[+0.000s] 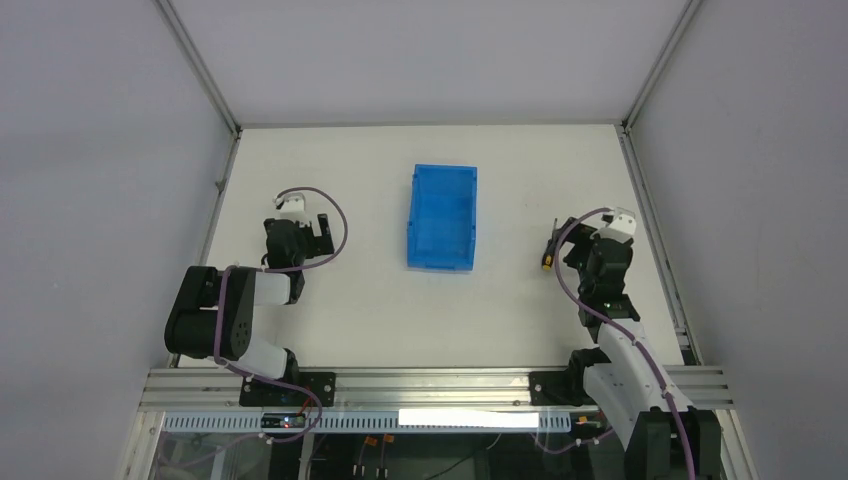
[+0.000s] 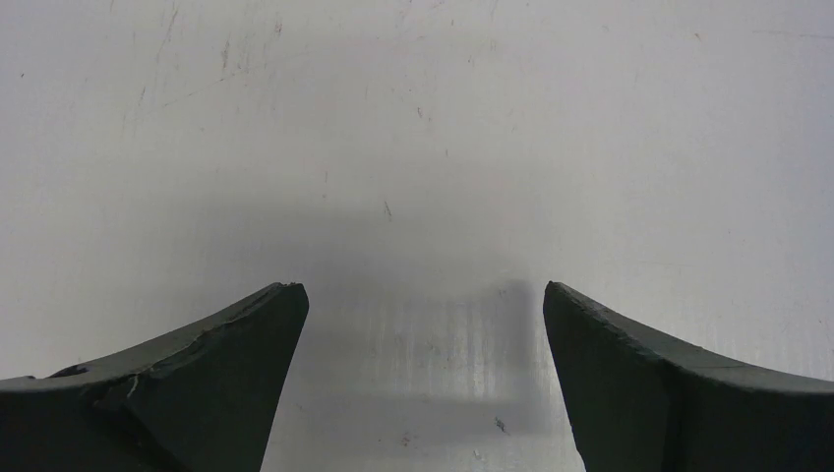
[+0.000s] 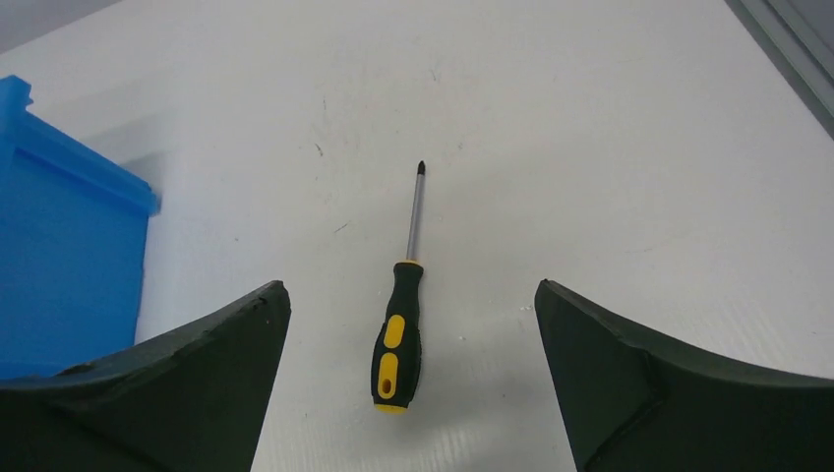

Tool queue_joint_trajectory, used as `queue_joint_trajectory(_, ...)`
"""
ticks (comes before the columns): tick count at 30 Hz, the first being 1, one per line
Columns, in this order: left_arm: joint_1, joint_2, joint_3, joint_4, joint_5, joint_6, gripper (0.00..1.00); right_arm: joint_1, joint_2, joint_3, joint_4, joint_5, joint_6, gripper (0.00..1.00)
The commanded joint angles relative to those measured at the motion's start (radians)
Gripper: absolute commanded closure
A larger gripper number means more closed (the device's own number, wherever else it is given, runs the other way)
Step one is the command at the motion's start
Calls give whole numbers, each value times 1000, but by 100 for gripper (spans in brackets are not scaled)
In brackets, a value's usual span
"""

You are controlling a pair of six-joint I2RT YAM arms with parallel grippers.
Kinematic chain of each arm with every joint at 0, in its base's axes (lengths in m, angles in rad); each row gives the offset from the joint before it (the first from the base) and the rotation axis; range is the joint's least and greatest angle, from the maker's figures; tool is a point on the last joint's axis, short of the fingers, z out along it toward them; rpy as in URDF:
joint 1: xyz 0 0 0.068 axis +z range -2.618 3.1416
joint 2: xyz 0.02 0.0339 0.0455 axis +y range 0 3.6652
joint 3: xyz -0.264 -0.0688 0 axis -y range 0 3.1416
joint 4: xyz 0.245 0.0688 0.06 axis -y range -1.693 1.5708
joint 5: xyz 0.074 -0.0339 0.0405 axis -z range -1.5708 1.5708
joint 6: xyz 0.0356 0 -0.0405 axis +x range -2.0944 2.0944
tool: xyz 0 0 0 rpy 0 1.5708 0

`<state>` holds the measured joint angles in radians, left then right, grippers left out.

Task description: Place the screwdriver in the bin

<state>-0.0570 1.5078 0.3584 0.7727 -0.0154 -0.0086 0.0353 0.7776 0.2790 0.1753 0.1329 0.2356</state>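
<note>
The screwdriver (image 3: 398,336), with a black and yellow handle and a thin metal shaft, lies flat on the white table, its tip pointing away from the right wrist camera. In the top view it (image 1: 549,250) lies right of the bin. My right gripper (image 3: 411,295) is open above it, the handle between the two fingers, not touching; in the top view the gripper (image 1: 580,248) sits just right of the screwdriver. The blue bin (image 1: 442,217) stands open-top at the table's middle and shows at the left edge of the right wrist view (image 3: 59,265). My left gripper (image 2: 423,295) is open and empty over bare table, left of the bin (image 1: 318,232).
The white table (image 1: 430,320) is enclosed by grey walls with metal frame rails at left (image 1: 222,185) and right (image 1: 650,220). An aluminium rail (image 1: 430,385) runs along the near edge by the arm bases.
</note>
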Motion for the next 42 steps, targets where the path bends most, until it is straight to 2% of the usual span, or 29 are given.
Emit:
queue_joint_trajectory(1, 8, -2, 20, 39, 20, -7, 0, 3, 6, 22, 72, 165, 94, 1)
queue_joint_trajectory(4, 8, -2, 20, 39, 20, -7, 0, 2, 36, 88, -30, 329, 214, 1)
queue_joint_trajectory(6, 8, -1, 20, 40, 19, -7, 0, 0, 64, 149, -130, 323, 195, 1)
queue_joint_trajectory(7, 8, 0, 20, 39, 20, -7, 0, 0, 82, 189, -176, 264, 157, 1)
queue_joint_trajectory(10, 8, -1, 20, 39, 20, -7, 0, 0, 139, 320, -284, -102, -6, 1)
queue_joint_trajectory(12, 8, -1, 20, 39, 21, -6, 0, 0, 193, 399, -348, -207, 4, 6)
queue_joint_trajectory(14, 8, -1, 20, 40, 20, -7, 0, 0, 269, 493, -462, -174, 32, 12)
queue_joint_trajectory(16, 7, -1, 20, 39, 20, -7, 0, 0, 364, 593, -622, -74, 62, 18)
queue_joint_trajectory(20, 8, -1, 20, 40, 20, -6, 0, 0, 574, 757, -820, -3, 54, 20)
queue_joint_trajectory(26, 8, -1, 20, 39, 19, -7, 0, 3, 760, 832, -846, -69, 35, 24)
queue_joint_trajectory(35, 8, -1, 20, 39, 20, -7, 0, 5, 949, 855, -831, -113, 33, 44)
queue_joint_trajectory(39, 7, -1, 20, 39, 20, -7, 0, 17, 997, 850, -824, -104, 30, 58)
queue_joint_trajectory(40, 8, -1, 20, 40, 19, -7, 0, 21, 1001, 850, -825, -95, 30, 65)
queue_joint_trajectory(41, 8, 0, 20, 39, 20, -6, 0, 23, 1000, 850, -828, -89, 27, 75)
queue_joint_trajectory(42, 8, -1, 20, 40, 20, -6, 0, 25, 995, 851, -830, -83, 26, 80)
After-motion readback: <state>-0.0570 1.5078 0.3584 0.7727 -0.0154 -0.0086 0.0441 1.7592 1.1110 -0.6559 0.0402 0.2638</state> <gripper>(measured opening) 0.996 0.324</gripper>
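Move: The screwdriver lies on the table just ahead of the right hand, its middle some 4 cm ahead, 2 cm left and 10 cm below, with the shank pointing away and the handle nearer. The blue bin stands far to this hand's left, its middle about 29 cm left and 11 cm ahead, roughly 9 cm below. From the left hand, the screwdriver is about 62 cm right, 5 cm back and 3 cm below. The right fingers pinch the front part of the screwdriver's handle from both sides, closing from wide open to about a third. To get there the hand first swings 3 cm right, then arcs left, forward and up about 6 cm, and drops some 15 cm onto the handle, easing slightly back as the wrist tips down about 55 degrees. ##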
